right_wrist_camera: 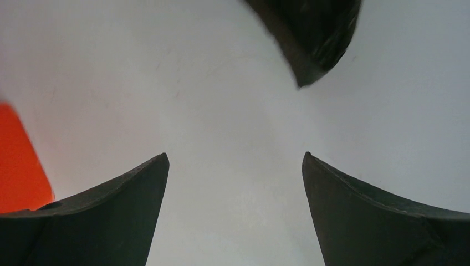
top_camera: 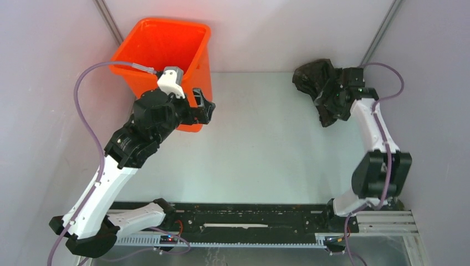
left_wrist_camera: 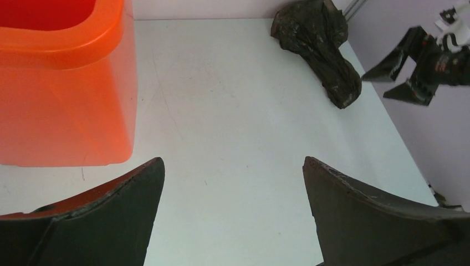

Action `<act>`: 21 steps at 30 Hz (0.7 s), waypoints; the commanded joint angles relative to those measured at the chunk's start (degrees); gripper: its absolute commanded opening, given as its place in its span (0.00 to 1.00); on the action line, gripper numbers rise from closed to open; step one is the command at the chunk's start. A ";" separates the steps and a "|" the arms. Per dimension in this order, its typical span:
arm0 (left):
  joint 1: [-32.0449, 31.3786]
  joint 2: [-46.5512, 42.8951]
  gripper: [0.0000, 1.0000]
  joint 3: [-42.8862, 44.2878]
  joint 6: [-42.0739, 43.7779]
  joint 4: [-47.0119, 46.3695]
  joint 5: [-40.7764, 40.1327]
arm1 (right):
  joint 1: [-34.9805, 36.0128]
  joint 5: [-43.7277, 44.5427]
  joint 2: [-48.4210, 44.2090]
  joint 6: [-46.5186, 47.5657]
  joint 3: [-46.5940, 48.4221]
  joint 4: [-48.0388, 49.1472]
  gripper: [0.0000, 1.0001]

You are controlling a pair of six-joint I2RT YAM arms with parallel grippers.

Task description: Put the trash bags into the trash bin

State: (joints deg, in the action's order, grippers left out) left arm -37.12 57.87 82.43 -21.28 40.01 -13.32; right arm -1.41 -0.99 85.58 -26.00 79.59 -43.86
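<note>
The crumpled black trash bag [top_camera: 313, 73] lies on the table at the back right; it also shows in the left wrist view [left_wrist_camera: 320, 49], and its tip shows at the top of the right wrist view [right_wrist_camera: 317, 41]. The orange trash bin [top_camera: 161, 47] stands at the back left and looks empty. My right gripper [top_camera: 332, 101] is open and empty, hovering close beside the bag; it also shows in the left wrist view [left_wrist_camera: 400, 77]. My left gripper [top_camera: 205, 105] is open and empty beside the bin's front right wall [left_wrist_camera: 66, 105].
Grey walls close in the table on the left, the back and the right. White table surface [top_camera: 260, 144] stretches between the bin and the bag. A black rail [top_camera: 249, 219] with the arm bases runs along the near edge.
</note>
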 commanded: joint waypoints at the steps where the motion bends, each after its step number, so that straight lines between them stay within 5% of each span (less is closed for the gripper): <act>1: -0.38 0.54 1.00 4.95 6.18 1.55 0.83 | -4.26 0.86 10.35 -0.60 11.96 -1.37 1.00; 8: -0.35 3.00 1.00 8.19 14.56 4.29 -0.19 | -7.11 4.98 32.54 8.50 34.47 -4.80 0.97; 13: -0.36 4.70 1.00 9.14 19.05 4.52 -2.08 | -7.31 3.19 52.33 13.09 59.85 -19.93 0.91; 19: -0.40 5.74 1.00 9.34 19.43 4.02 -1.56 | -6.89 -4.79 49.79 9.59 48.10 -13.86 0.76; 21: -0.38 5.80 1.00 9.60 18.86 3.88 -0.82 | -5.46 -6.91 48.32 9.63 44.30 -12.84 0.62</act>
State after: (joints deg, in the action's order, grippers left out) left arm -37.23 63.77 89.47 -3.97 44.36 -14.61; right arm -8.45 -2.00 138.80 -16.56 128.53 -57.06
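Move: The trash bag lies crumpled at the far right of the table. From my right hand, its middle is about 16 cm ahead, 3 cm to the right and some 16 cm below; nothing else stands near it. From my left hand, up by the orange bin, the bag is roughly 28 cm ahead, 44 cm to the right and 35 cm down. My right hand sweeps forward about 18 cm and some 9 cm to the right over the trash bag, sinking slowly at first. Then I plunge, ending 14 cm lower and easing back about 3 cm, as the fingers tip further down and begin closing around the black plastic, still mostly open. My left hand stays near the bin, rolling its left side up nearly 20 degrees. ##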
